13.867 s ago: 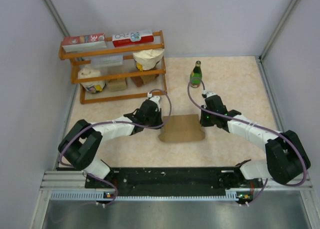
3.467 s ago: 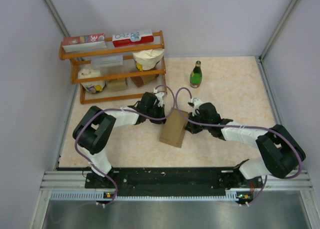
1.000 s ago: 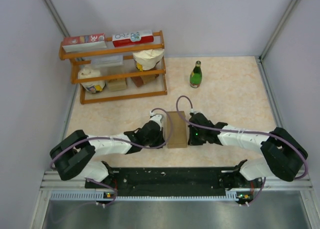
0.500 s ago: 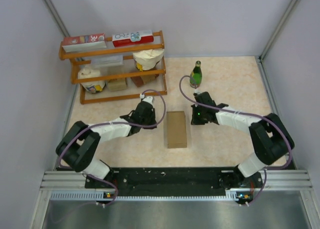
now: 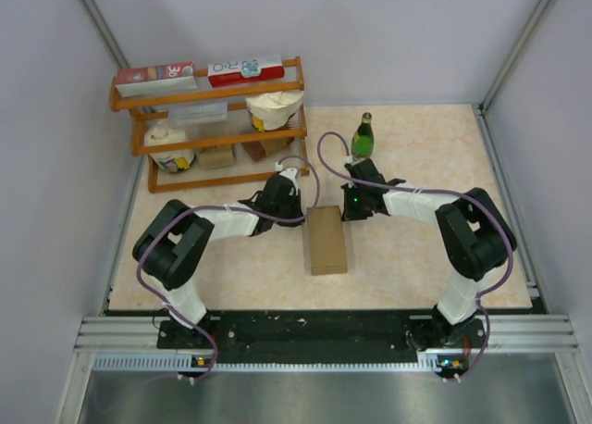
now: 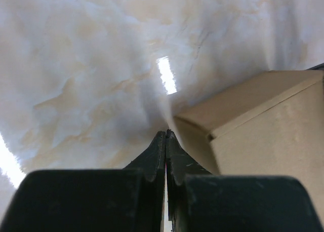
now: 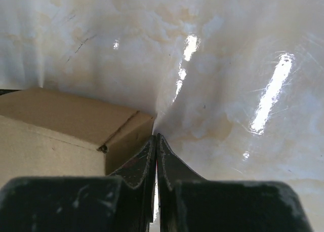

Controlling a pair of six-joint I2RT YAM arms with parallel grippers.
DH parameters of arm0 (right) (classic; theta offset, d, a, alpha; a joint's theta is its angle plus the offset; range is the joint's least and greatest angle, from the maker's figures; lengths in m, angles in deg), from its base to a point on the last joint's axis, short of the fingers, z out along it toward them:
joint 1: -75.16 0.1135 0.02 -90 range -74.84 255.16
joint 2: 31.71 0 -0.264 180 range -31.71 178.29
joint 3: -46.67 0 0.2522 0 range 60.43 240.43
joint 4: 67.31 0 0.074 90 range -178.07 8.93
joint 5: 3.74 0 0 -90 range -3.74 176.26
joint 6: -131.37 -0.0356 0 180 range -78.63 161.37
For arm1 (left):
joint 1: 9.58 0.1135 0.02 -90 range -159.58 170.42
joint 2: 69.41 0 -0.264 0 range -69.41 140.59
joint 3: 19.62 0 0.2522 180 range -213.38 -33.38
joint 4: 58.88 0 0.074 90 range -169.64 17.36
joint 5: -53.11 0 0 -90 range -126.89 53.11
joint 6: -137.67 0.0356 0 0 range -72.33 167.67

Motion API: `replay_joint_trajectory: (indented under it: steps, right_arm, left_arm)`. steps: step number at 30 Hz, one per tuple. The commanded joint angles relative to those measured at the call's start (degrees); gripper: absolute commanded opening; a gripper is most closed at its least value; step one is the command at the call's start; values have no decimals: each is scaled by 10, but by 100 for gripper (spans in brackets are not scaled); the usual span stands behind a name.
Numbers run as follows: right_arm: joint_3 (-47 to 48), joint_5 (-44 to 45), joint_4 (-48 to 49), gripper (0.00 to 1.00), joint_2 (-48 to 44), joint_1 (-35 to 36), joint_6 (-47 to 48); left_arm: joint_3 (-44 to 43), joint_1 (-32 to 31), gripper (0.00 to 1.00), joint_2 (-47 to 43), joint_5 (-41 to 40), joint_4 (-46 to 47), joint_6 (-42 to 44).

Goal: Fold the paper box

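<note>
The paper box (image 5: 326, 239) lies on the table as a small closed rectangular box of plain brown cardboard, its long side running front to back. My left gripper (image 5: 294, 205) is shut and empty at the box's far left corner (image 6: 212, 120), its tips (image 6: 166, 133) right against that corner. My right gripper (image 5: 349, 208) is shut and empty at the far right corner (image 7: 121, 128), its tips (image 7: 156, 137) beside the box's end face. Both sets of jaws stand pressed together with nothing between them.
A wooden shelf rack (image 5: 217, 139) with printed cartons, bags and small boxes stands at the back left. A green bottle (image 5: 363, 138) stands at the back, just behind my right arm. Grey walls close the table on three sides.
The box was turned and then left lying lengthwise. In the last second both grippers moved from its sides to its far corners.
</note>
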Motion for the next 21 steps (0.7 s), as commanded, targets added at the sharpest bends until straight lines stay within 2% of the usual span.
replay_joint_trajectory:
  steps: [1, 5, 10, 12, 16, 19, 21]
  right_arm:
    - [10, -35, 8, 0, 19, -3, 8]
    - [-2, -89, 34, 0, 12, -3, 5]
    - [-12, -110, 48, 0, -2, -3, 1]
    - [-15, -78, 33, 0, -11, -3, 1]
    - [-23, 21, -19, 0, -54, -7, 1]
    - [-39, 107, -53, 1, -98, -12, -6]
    - [-51, 136, -70, 7, -130, -18, -10]
  left_arm:
    - [-20, 2, 0, 26, 65, 52, 4]
    - [-12, 0, 0, 38, 114, 97, -8]
    - [-5, 0, 0, 40, 131, 111, -13]
    - [-9, 0, 0, 32, 105, 81, -5]
    - [18, 6, 1, -25, -13, 12, -19]
    - [42, 6, 19, -85, -87, -31, -32]
    - [48, 6, 30, -120, -124, -58, -38]
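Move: The paper box stands upright between the hands, slightly askew. Its middle is about 5 cm to the left hand's right and 4 cm back; from the right hand it is some 4 cm left and 5 cm back, roughly at fingertip height for both. The green bottle stands about 15 cm ahead of the right hand and 4 cm right, its middle some 8 cm higher. The box is squeezed from both sides near its far end: the left hand's shut fingertips press right about 2 cm while the right hand's come in less than 1 cm from the other side. After a brief hold both back off sideways, each about 3.5 cm outwards, clear of the box, the left fingers starting to open, the right staying shut. ##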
